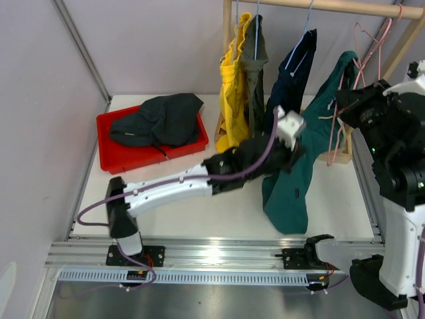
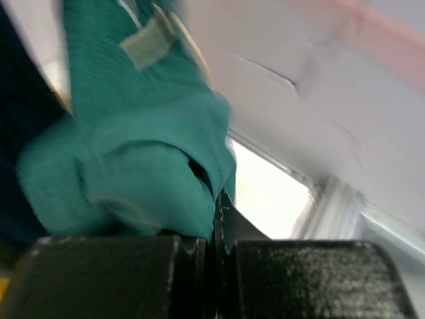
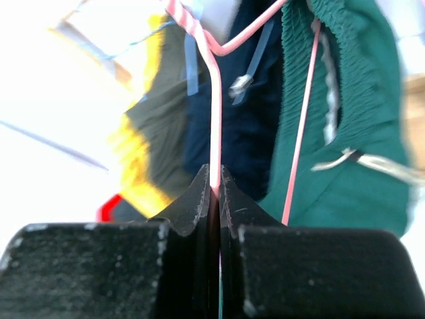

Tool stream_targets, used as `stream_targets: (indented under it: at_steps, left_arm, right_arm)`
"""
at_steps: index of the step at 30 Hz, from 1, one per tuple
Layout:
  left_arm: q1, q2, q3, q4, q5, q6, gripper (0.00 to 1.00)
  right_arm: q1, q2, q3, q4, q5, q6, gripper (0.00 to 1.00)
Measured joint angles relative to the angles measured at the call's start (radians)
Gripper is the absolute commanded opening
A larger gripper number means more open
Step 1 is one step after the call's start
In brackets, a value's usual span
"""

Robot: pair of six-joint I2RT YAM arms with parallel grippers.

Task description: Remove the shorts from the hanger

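Observation:
The teal green shorts [image 1: 299, 179] hang from a pink wire hanger [image 1: 372, 40] at the right of the rack and droop down to the table. My left gripper [image 1: 295, 154] reaches into them from the left and is shut on a fold of the teal fabric [image 2: 146, 173], pinched at the jaw tips [image 2: 218, 199]. My right gripper [image 1: 342, 106] is shut on the pink hanger wire [image 3: 214, 100], which runs up from its tips [image 3: 214, 179]. The teal waistband [image 3: 352, 133] hangs to the right of that wire.
Yellow shorts [image 1: 232, 93], olive-grey shorts [image 1: 254, 66] and navy shorts [image 1: 295, 73] hang on the wooden rail [image 1: 332, 5]. Black shorts [image 1: 156, 119] lie in a red tray [image 1: 109, 159] at the back left. The rack's wooden foot stands behind the teal shorts.

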Motion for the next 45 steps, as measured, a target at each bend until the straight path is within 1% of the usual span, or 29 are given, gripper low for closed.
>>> stream_targets:
  at_steps: [1,4,5,6,8,9,10,12,14,15,17,19,20,22,24,26,27,29,30,31,33,38,42,45]
  left_arm:
    - [0.028,0.042,0.096,-0.045,-0.002,0.003,0.0]
    - [0.131,0.23,0.532,-0.233,-0.005,0.016,0.0]
    - [0.154,0.272,0.632,-0.262,-0.005,0.019,0.0]
    - [0.18,0.298,0.712,-0.302,-0.006,0.025,0.0]
    - [0.214,0.301,0.76,-0.355,-0.018,0.028,0.0]
    - [0.224,0.284,0.751,-0.374,-0.026,0.027,0.0]
    - [0.226,0.251,0.699,-0.378,-0.031,0.026,0.0]
    - [0.208,0.132,0.499,-0.376,-0.055,0.025,0.0]
    - [0.159,0.011,0.299,-0.381,-0.09,0.026,0.0]
    - [0.119,-0.063,0.19,-0.373,-0.12,0.027,0.0]
    - [0.024,-0.196,0.029,-0.389,-0.177,0.029,0.0]
    - [-0.051,-0.322,-0.072,-0.412,-0.218,0.034,0.0]
    - [-0.064,-0.385,-0.113,-0.417,-0.24,0.037,0.0]
    - [-0.037,-0.509,-0.157,-0.447,-0.286,0.05,0.0]
    - [0.077,-0.611,-0.152,-0.485,-0.306,0.06,0.0]
    - [0.229,-0.671,-0.114,-0.523,-0.319,0.079,0.0]
    - [0.286,-0.679,-0.093,-0.537,-0.316,0.089,0.0]
    - [0.435,-0.681,-0.021,-0.566,-0.287,0.116,0.0]
    - [0.48,-0.674,0.01,-0.575,-0.274,0.124,0.0]
    - [0.546,-0.653,0.061,-0.591,-0.243,0.136,0.0]
    - [0.632,-0.605,0.137,-0.607,-0.188,0.151,0.0]
    - [0.826,-0.416,0.344,-0.652,-0.056,0.164,0.0]
    - [0.925,-0.252,0.473,-0.659,0.019,0.163,0.0]
    - [0.981,-0.099,0.64,-0.687,0.064,0.154,0.0]
  right_arm:
    - [0.0,-0.017,0.0,-0.007,-0.024,0.013,0.0]
    - [-0.001,-0.087,0.0,-0.031,-0.134,0.072,0.0]
    - [-0.002,-0.108,0.0,-0.035,-0.172,0.092,0.0]
    - [-0.003,-0.129,0.0,-0.037,-0.214,0.111,0.0]
    - [-0.008,-0.165,0.006,-0.045,-0.278,0.137,0.0]
    - [-0.01,-0.177,0.02,-0.053,-0.298,0.142,0.0]
    - [-0.011,-0.182,0.037,-0.059,-0.31,0.144,0.0]
    - [-0.011,-0.175,0.101,-0.076,-0.312,0.135,0.0]
    - [-0.009,-0.145,0.177,-0.092,-0.29,0.111,0.0]
    - [-0.005,-0.12,0.221,-0.096,-0.277,0.095,0.0]
    - [0.001,-0.056,0.316,-0.104,-0.239,0.061,0.0]
    - [0.005,0.021,0.398,-0.1,-0.196,0.026,0.0]
    - [0.005,0.05,0.419,-0.093,-0.179,0.013,0.0]
    - [0.005,0.115,0.444,-0.08,-0.145,-0.017,0.0]
    - [0.003,0.171,0.444,-0.071,-0.119,-0.037,0.0]
    - [-0.002,0.214,0.443,-0.069,-0.106,-0.048,0.0]
    - [-0.005,0.235,0.433,-0.064,-0.102,-0.051,0.0]
    - [-0.011,0.255,0.376,-0.051,-0.096,-0.055,0.0]
    - [-0.017,0.255,0.333,-0.042,-0.094,-0.055,0.0]
    - [-0.025,0.251,0.295,-0.036,-0.093,-0.055,0.0]
    - [-0.043,0.249,0.25,-0.036,-0.093,-0.055,0.0]
    - [-0.093,0.238,0.219,-0.018,-0.095,-0.058,0.0]
    - [-0.143,0.227,0.215,0.012,-0.116,-0.075,0.0]
    - [-0.195,0.231,0.204,0.048,-0.146,-0.082,0.0]
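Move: The left hand, already shut on the teal shorts, has the red bin about 46 cm to its left, 24 cm ahead and 33 cm below. On the way hang the navy shorts, some 20 cm ahead and 3 cm left, and the yellow shorts, 20 cm ahead and 17 cm left, both near hand height. The right hand keeps the pink hanger; the teal shorts' middle lies about 6 cm left, 2 cm ahead and 14 cm below it. Left hand jerks teal shorts forward, back, swings about 40 cm left towards bin; right pulls hanger back, returns. ##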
